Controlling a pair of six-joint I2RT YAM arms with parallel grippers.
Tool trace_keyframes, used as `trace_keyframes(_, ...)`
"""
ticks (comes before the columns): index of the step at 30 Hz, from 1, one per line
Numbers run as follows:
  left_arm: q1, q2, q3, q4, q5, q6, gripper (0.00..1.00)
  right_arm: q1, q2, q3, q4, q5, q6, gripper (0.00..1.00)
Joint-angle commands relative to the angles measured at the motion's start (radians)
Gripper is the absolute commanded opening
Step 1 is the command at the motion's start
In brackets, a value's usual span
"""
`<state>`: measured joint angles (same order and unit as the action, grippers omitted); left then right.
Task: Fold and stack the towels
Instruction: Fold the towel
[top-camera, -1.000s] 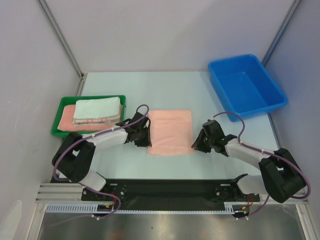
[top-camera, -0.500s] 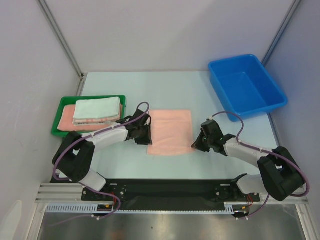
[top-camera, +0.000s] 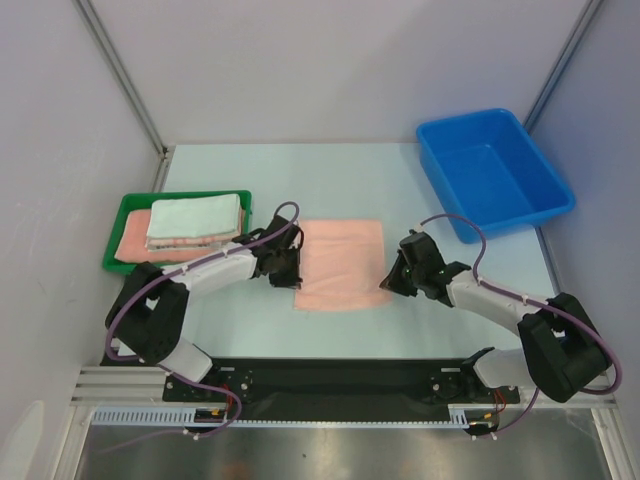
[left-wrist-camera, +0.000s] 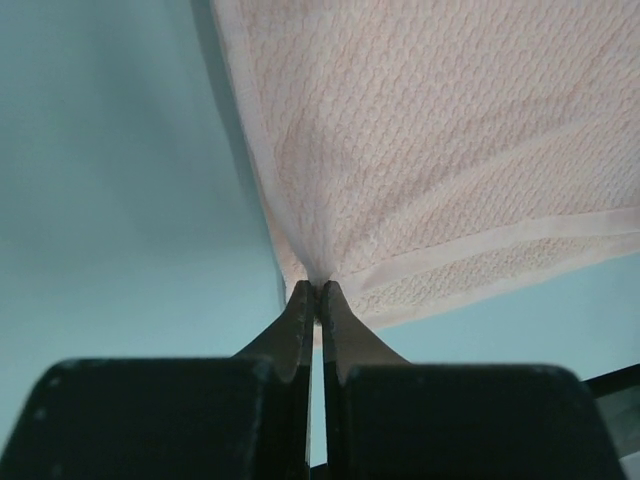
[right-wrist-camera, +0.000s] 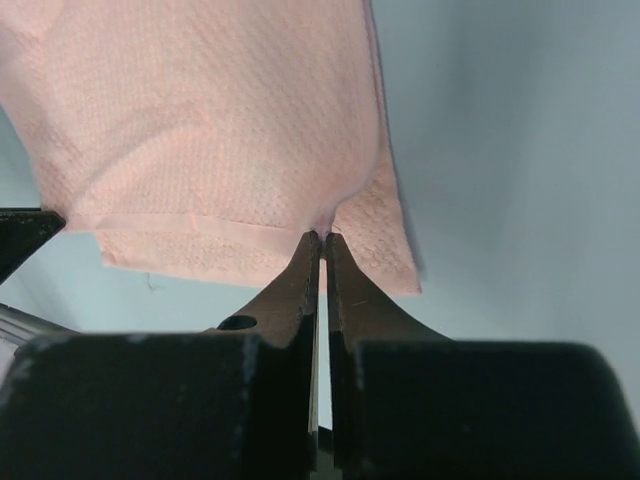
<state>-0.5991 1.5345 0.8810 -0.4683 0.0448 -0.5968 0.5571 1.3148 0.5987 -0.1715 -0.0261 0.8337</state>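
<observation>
A salmon-pink towel (top-camera: 340, 263) lies spread on the table between the two arms. My left gripper (top-camera: 292, 276) is shut on the towel's near left corner; in the left wrist view the pink cloth (left-wrist-camera: 430, 150) bunches up at the closed fingertips (left-wrist-camera: 318, 290). My right gripper (top-camera: 386, 284) is shut on the near right corner, where the cloth (right-wrist-camera: 220, 130) puckers at the tips (right-wrist-camera: 322, 238). A folded pale-green towel (top-camera: 195, 217) lies on top of a folded pink towel (top-camera: 134, 241) in the green tray (top-camera: 117, 263).
A blue plastic bin (top-camera: 490, 172) stands at the back right, with nothing in it. The green tray sits at the left edge of the table. Grey walls close in the sides and back.
Both grippers have closed on the pink towel's near corners. The corners have been drawn slightly inward and up, and both arms have shifted a little away from the near edge.
</observation>
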Motion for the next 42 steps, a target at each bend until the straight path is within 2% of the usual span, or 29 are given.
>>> trace_keyframes(1,0.005,-0.036,0.084,-0.064,-0.026,0.026,0.0,0.006,-0.028,0.09,-0.058,0.026,-0.054,0.0)
trace_keyframes(5,-0.008,-0.112,0.102,-0.115,0.027,0.022,0.0,0.006,-0.071,0.131,-0.134,0.022,-0.097,0.0)
trace_keyframes(9,-0.024,-0.162,0.006,-0.086,0.069,-0.001,0.0,0.006,-0.124,0.073,-0.168,0.025,-0.11,0.0)
trace_keyframes(13,-0.028,-0.155,-0.1,-0.009,0.082,-0.024,0.0,0.007,-0.166,-0.036,-0.106,0.023,-0.096,0.0)
trace_keyframes(18,-0.044,-0.122,-0.177,0.072,0.101,-0.034,0.0,0.006,-0.128,-0.105,-0.051,0.014,-0.107,0.0)
trace_keyframes(26,-0.045,-0.117,-0.148,0.043,0.072,-0.011,0.0,0.006,-0.124,-0.099,-0.014,0.005,-0.128,0.0)
trace_keyframes(33,-0.054,-0.175,-0.114,-0.024,0.064,-0.02,0.0,0.006,-0.146,-0.053,-0.086,0.026,-0.137,0.0)
trace_keyframes(37,-0.085,-0.22,-0.149,0.026,0.102,-0.047,0.01,0.006,-0.173,-0.077,-0.102,0.071,-0.14,0.0)
trace_keyframes(42,-0.09,-0.14,-0.215,0.074,0.093,-0.055,0.01,0.006,-0.149,-0.122,-0.072,0.078,-0.148,0.0)
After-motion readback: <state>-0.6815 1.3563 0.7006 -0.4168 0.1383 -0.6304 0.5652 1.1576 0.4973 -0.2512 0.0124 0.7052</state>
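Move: Both hands already pinch the near corners of the towel's upper layer, just above the table. The left hand's goal, the lower layer's near-left corner, is about 5 cm back and 2 cm below; the green tray with its stack is roughly 25 cm left and 13 cm ahead. From the right hand the lower layer's near-right corner is some 3 cm back, 2 cm right and 2 cm below, the blue bin about 23 cm right and 28 cm ahead. Keeping the upper layer's near corners pinched, both hands flick up about 4 cm together, then sweep down and back towards the robot, stopping low over the lower layer's near edge, the left about 5 cm back, the right 3 to 4 cm and a little rightward. After a brief pause the left bobs up about 2 cm and starts down again; the right rises only slightly. ##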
